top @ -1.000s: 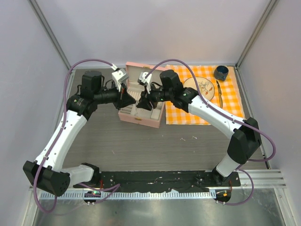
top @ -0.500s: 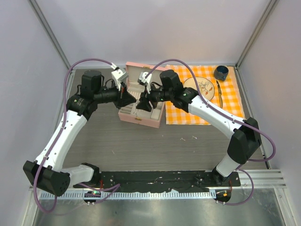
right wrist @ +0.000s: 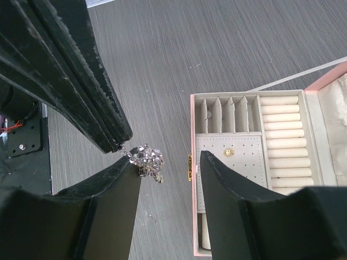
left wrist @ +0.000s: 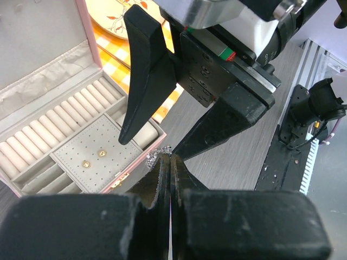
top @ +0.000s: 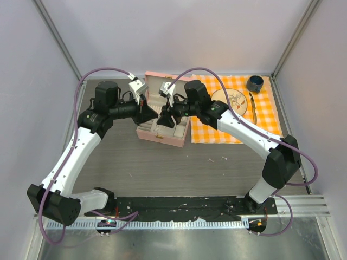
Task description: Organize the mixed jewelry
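Note:
A bunched, sparkling silvery chain (right wrist: 147, 160) hangs in the air just in front of the open pink case (top: 162, 136). My left gripper (left wrist: 169, 157) is shut on one end of it (left wrist: 157, 154). My right gripper (right wrist: 171, 157) is open. Its left fingertip (right wrist: 130, 165) touches the bunch and its other finger (right wrist: 217, 173) stands apart over the case's stud pad. In the top view the left gripper (top: 153, 112) and right gripper (top: 164, 118) meet tip to tip above the case. Gold studs (left wrist: 85, 163) sit in the pad. A few tiny pale bits (top: 217, 159) lie on the table.
The case's lid (left wrist: 43, 32) stands open behind ring rolls (right wrist: 282, 135) and small compartments (right wrist: 222, 114). To the right lie an orange checked cloth (top: 263, 116), a plate (top: 232, 100), a gold knife (top: 252, 104) and a dark cup (top: 255, 83).
The right gripper's jaws have opened wider. The left gripper has edged slightly right with the chain, closer to the right gripper.

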Motion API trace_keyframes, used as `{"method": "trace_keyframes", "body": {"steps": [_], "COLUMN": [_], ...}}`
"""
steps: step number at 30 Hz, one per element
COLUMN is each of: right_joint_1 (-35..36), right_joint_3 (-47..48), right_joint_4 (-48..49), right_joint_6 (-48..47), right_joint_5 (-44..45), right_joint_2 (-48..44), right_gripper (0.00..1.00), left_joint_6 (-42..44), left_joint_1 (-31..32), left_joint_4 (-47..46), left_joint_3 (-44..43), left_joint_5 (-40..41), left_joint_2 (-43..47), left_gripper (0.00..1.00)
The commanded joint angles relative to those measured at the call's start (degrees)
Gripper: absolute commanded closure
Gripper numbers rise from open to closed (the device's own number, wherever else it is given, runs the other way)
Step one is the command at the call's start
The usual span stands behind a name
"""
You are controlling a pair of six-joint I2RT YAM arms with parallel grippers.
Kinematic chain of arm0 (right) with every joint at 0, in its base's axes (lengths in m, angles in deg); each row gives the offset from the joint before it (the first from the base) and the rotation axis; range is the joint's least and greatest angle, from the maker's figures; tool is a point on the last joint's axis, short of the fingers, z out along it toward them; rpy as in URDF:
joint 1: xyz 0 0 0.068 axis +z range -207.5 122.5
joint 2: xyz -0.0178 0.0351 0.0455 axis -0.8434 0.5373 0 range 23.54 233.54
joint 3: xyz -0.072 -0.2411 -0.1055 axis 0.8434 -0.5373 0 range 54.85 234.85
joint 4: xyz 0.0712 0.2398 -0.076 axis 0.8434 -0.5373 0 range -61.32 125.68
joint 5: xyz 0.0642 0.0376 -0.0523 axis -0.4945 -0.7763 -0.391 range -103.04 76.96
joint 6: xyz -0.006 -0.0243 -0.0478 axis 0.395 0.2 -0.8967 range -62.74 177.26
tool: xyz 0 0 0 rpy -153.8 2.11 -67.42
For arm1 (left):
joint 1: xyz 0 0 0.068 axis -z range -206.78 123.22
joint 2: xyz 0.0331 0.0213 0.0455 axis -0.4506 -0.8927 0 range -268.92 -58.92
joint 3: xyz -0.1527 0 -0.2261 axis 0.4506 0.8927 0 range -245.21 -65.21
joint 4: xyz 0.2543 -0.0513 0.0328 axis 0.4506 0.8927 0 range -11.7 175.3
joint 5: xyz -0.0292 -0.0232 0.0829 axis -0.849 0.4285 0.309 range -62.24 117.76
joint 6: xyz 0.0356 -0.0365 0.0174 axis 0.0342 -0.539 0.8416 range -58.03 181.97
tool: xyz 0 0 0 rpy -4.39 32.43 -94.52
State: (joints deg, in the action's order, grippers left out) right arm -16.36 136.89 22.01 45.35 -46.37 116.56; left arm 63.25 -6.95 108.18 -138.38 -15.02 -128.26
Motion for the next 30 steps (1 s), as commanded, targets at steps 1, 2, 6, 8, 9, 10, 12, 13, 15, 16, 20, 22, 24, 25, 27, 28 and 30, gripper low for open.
{"method": "trace_keyframes", "body": {"steps": [1,2,6,8,9,10,12,13,15,16,20,22,24,25,27,28,30], "right_joint_1": [0.25,0.16,0.16,0.25,0.25,0.16,0.25,0.25,0.16,0.25,0.25,0.25,0.25,0.16,0.25,0.25,0.25], "right_joint_3": [1.37,1.19,0.84,0.75,0.75,0.75,0.58,0.49,0.14,-0.04,-0.21,-0.13,-0.04,-0.04,0.05,-0.04,-0.04], "right_joint_4": [3.21,3.39,3.83,3.83,3.83,3.74,3.83,3.74,3.83,3.91,4.18,4.09,4.09,4.18,4.01,3.74,3.30], "right_joint_6": [0.48,0.48,0.56,0.56,0.56,0.48,0.13,0.04,-0.14,-0.14,-0.32,-0.40,-0.40,-0.49,-0.84,-1.02,-1.72], "right_joint_5": [0.71,0.71,1.24,1.33,1.42,1.50,1.85,2.20,2.47,2.38,3.08,3.44,3.53,3.70,4.32,4.67,5.45], "right_joint_2": [-0.38,-0.38,-0.20,-0.11,-0.02,-0.02,0.06,-0.02,0.06,-0.02,0.15,0.24,0.33,0.24,0.24,0.15,-0.02], "right_gripper": [0.48,0.48,0.48,0.48,0.49,0.50,0.52,0.52,0.52,0.52,0.55,0.58,0.61,0.62,0.67,0.69,0.72], "left_joint_6": [-1.02,-0.93,-2.86,-2.95,-3.12,-3.12,-3.12,-3.21,-3.30,-3.47,-3.56,-3.56,-3.56,-3.56,-3.21,-3.13,-2.25], "left_joint_1": [0.29,0.29,0.29,0.29,0.29,0.29,0.29,0.29,0.29,0.29,0.29,0.29,0.29,0.38,0.29,0.29,0.29], "left_joint_4": [-3.34,-3.43,-3.79,-3.87,-3.96,-3.96,-4.05,-4.05,-4.22,-4.23,-4.31,-4.31,-4.40,-4.49,-4.49,-4.40,-4.05], "left_joint_3": [0.13,0.13,-0.13,-0.13,-0.13,-0.05,-0.05,0.04,0.04,0.04,0.04,0.22,0.48,0.65,1.01,1.09,1.44], "left_joint_5": [-1.78,-1.86,-2.04,-2.21,-2.22,-2.30,-2.22,-2.13,-2.30,-2.30,-2.39,-2.48,-2.39,-2.39,-2.13,-1.78,-1.43], "left_joint_2": [1.14,1.14,1.40,1.40,1.40,1.40,1.40,1.58,1.66,1.67,1.66,1.84,1.84,1.93,2.02,2.10,2.19], "left_gripper": [1.00,1.00,1.00,1.00,1.00,1.00,1.00,1.00,1.00,1.00,1.00,1.00,1.00,1.00,1.00,1.00,1.00]}}
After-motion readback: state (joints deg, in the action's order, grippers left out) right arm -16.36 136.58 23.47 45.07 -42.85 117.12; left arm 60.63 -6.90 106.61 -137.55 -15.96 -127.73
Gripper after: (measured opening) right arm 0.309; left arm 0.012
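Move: The bunched silver necklace hangs from the left fingertips, about 1 cm ahead, 1 cm right and 2 cm below the left hand point. From the right hand it lies roughly 1 cm back and 1 cm left, about level, near the rear finger. The left fingertips are some 2 cm back, 2 cm left and 2 cm above the right hand. The pink jewelry box is centred about 8 cm ahead, 1 cm left and 17 cm below the right hand. Forward by a little over 1 cm, the right hand eases along beside the left fingertips, sinking only slightly towards the end. Its half-open fingers narrow to roughly a third open around the necklace bunch. The left hand stays nearly in place, fingers still shut on the necklace. ##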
